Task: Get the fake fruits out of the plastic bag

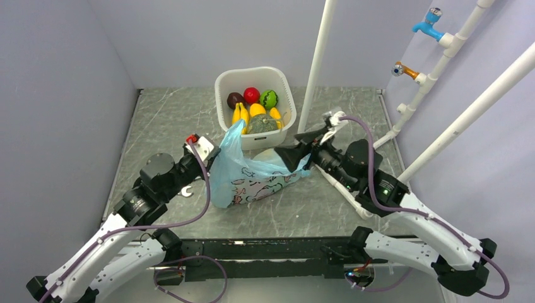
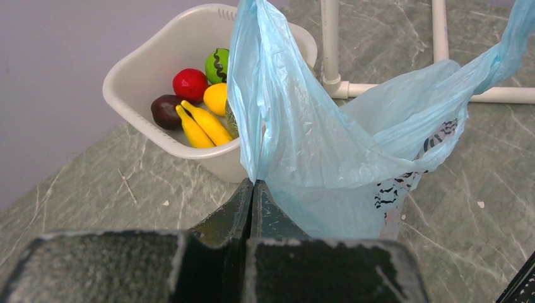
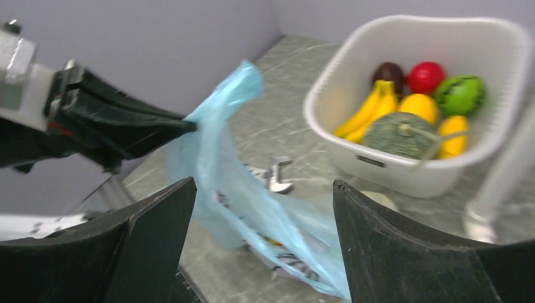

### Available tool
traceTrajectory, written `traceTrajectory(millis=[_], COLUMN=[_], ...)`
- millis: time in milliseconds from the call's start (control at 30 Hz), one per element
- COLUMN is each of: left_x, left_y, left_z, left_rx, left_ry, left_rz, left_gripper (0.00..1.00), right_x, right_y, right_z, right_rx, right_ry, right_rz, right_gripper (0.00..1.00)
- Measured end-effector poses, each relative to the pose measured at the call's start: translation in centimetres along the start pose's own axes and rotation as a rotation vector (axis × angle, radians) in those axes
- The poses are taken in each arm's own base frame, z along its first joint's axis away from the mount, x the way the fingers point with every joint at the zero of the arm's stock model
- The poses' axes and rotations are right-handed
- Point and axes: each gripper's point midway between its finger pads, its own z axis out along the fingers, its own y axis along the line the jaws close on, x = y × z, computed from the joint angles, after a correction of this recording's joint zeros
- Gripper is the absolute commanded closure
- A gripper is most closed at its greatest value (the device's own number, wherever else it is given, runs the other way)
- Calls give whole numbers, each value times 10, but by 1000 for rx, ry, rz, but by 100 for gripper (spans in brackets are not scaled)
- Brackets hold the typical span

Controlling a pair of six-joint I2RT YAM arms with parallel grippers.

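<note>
The light-blue plastic bag (image 1: 252, 177) lies slack on the table before the white basket (image 1: 283, 81). My left gripper (image 1: 216, 154) is shut on the bag's raised handle; its tips (image 2: 253, 184) pinch the film. My right gripper (image 1: 295, 153) is open at the bag's right end, and the bag (image 3: 252, 208) hangs loose beyond and below its spread fingers (image 3: 161, 218). In the basket lie the fake fruits: bananas (image 1: 240, 115), a red apple (image 1: 252, 95), a yellow round fruit (image 1: 257, 110) and a striped green one (image 1: 269, 99). I cannot tell what the bag holds.
A dark maroon ball (image 1: 235, 99) and a grey-green lumpy piece (image 1: 262, 124) also sit in the basket. A pale rounded thing (image 3: 373, 201) lies at the basket's front wall. A small wrench (image 1: 185, 191) is left of the bag. White pipes (image 1: 318, 60) rise at the right.
</note>
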Motion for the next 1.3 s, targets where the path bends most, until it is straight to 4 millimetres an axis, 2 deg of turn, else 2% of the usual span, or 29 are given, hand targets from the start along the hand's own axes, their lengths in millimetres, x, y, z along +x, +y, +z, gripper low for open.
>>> traceTrajectory(millis=[167,333,433,533,633,767,1100,1200,1300], left_x=[-5,-4,-3,-4,-3,-1,1,1,0], left_y=[0,0,1,0,0,-1,-1,-2,-1], left_z=[-4,-4,-3,-3,-2,0,0,0,-1], left_rx=[0,0,-4,-3,-1,1,0,-1,-5], left_ry=[-20,-17,-14,-14,-10,-2,5,5,6], left_rz=[1,1,1,1,1,1,-19,-27,-29], left_gripper=[100,100,100,100,100,99,66,54,38], right_x=[18,58,75,82,78,72,88,94,100], right_y=[47,66,72,75,81,90,102,103,104], right_z=[28,63,76,83,85,86,96,97,98], right_rx=[-223,-296,-316,-322,-352,-403,-469,-469,-462], right_ry=[73,192,238,252,241,222,257,263,269], right_rz=[66,160,205,231,245,265,319,323,311], right_gripper=[23,31,40,44,48,63,80,100,100])
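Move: My left fingers are already shut on the upper edge of the plastic bag. The spot beside them that my empty, open right hand goes for is about 16 cm to its left, 1 cm back and 7 cm below, and about 3 cm to the right of my left hand. The bag's body sits roughly 10 cm left of my right hand and 27 cm below, level with it fore and aft; the fruit basket is some 28 cm ahead, 10 cm left, 29 cm below. I sweep my right hand about 16 cm left across the bag's mouth and some 7 cm down to my left fingertips, turning it about 30 degrees counter-clockwise and tipping it downward while the fingers gradually close, ending in a pinch on the bag edge. My left hand stays put, keeps its grip until the right hand is there, then opens about halfway to hand the edge over. ##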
